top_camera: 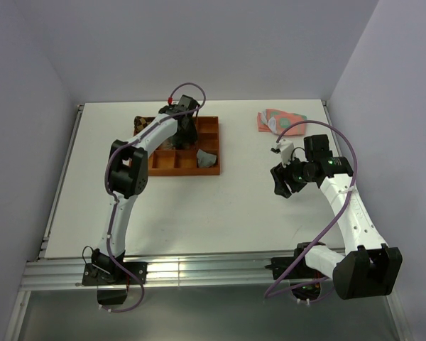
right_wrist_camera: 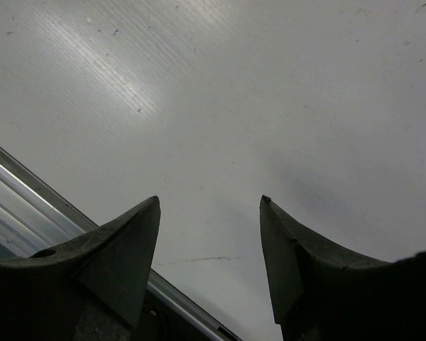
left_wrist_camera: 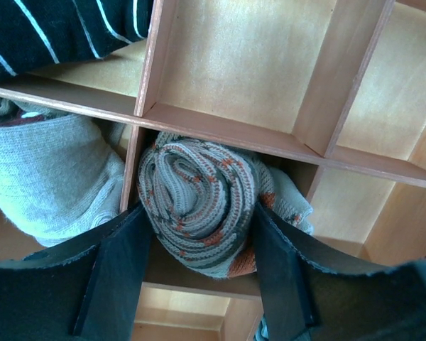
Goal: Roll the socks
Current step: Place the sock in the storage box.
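The tan sock with orange and dark-brown diamonds is wound into a tight roll (left_wrist_camera: pixel 199 206), with grey fabric (left_wrist_camera: pixel 292 202) showing behind it. The roll sits in a compartment of the orange wooden tray (left_wrist_camera: pixel 220 124). My left gripper (left_wrist_camera: pixel 199 212) is opening around the roll, one finger on each side. In the top view this gripper (top_camera: pixel 185 130) reaches down into the tray (top_camera: pixel 208 122) and hides the roll. My right gripper (top_camera: pixel 282 182) is open and empty, hovering over bare white table (right_wrist_camera: pixel 270 85); its fingertips (right_wrist_camera: pixel 150 207) stand wide apart.
A light grey knit bundle (left_wrist_camera: pixel 50 177) fills the compartment left of the roll, and a black white-striped sock (left_wrist_camera: pixel 57 28) lies beyond it. A grey bundle (top_camera: pixel 207 158) sits in the tray's near right compartment. Pink-and-green socks (top_camera: pixel 278 119) lie at the back right.
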### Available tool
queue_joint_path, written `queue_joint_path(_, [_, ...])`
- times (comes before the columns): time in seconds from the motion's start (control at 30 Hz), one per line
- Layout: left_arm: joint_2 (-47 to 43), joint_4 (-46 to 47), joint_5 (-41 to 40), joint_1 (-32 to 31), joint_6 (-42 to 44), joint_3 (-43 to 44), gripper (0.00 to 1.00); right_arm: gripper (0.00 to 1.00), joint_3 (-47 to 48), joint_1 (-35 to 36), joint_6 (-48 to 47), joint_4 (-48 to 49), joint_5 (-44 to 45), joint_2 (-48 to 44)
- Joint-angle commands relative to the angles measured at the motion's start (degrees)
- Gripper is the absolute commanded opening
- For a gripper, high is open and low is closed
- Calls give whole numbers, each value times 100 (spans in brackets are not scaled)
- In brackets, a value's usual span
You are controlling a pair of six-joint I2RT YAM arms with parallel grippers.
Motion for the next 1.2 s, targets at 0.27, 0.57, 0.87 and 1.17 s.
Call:
queue_joint_path(0.27, [-365, -832, 42, 53, -22, 198, 65, 65, -72, 33, 3, 152, 18, -29])
queue_joint_path(0.57, [-699, -683, 103, 80, -57, 22, 67, 65, -107, 42, -6, 170, 9, -20])
queue_joint_path(0.87, [-1006, -490, 340, 97, 21, -83, 68, 66, -169, 33, 56, 293, 44, -38])
queue_joint_path(1.17, [-1911, 116, 867, 106, -48, -794, 67, 66, -46, 33, 249, 433, 89, -143])
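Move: The left hand, fingers already open, stands astride the rolled sock in its box compartment, the sock's middle about 1 cm below. The brown-grey sock lies some 7 cm left and level, the striped sock 7 cm left and 6 cm ahead, the grey sock 6 cm right and 6 cm back. From the idle right hand, the rolled sock lies roughly 25 cm ahead, 29 cm left and 11 cm lower. The left hand rises about 6 cm off the rolled sock, easing some 3 cm back, fingers staying open. ##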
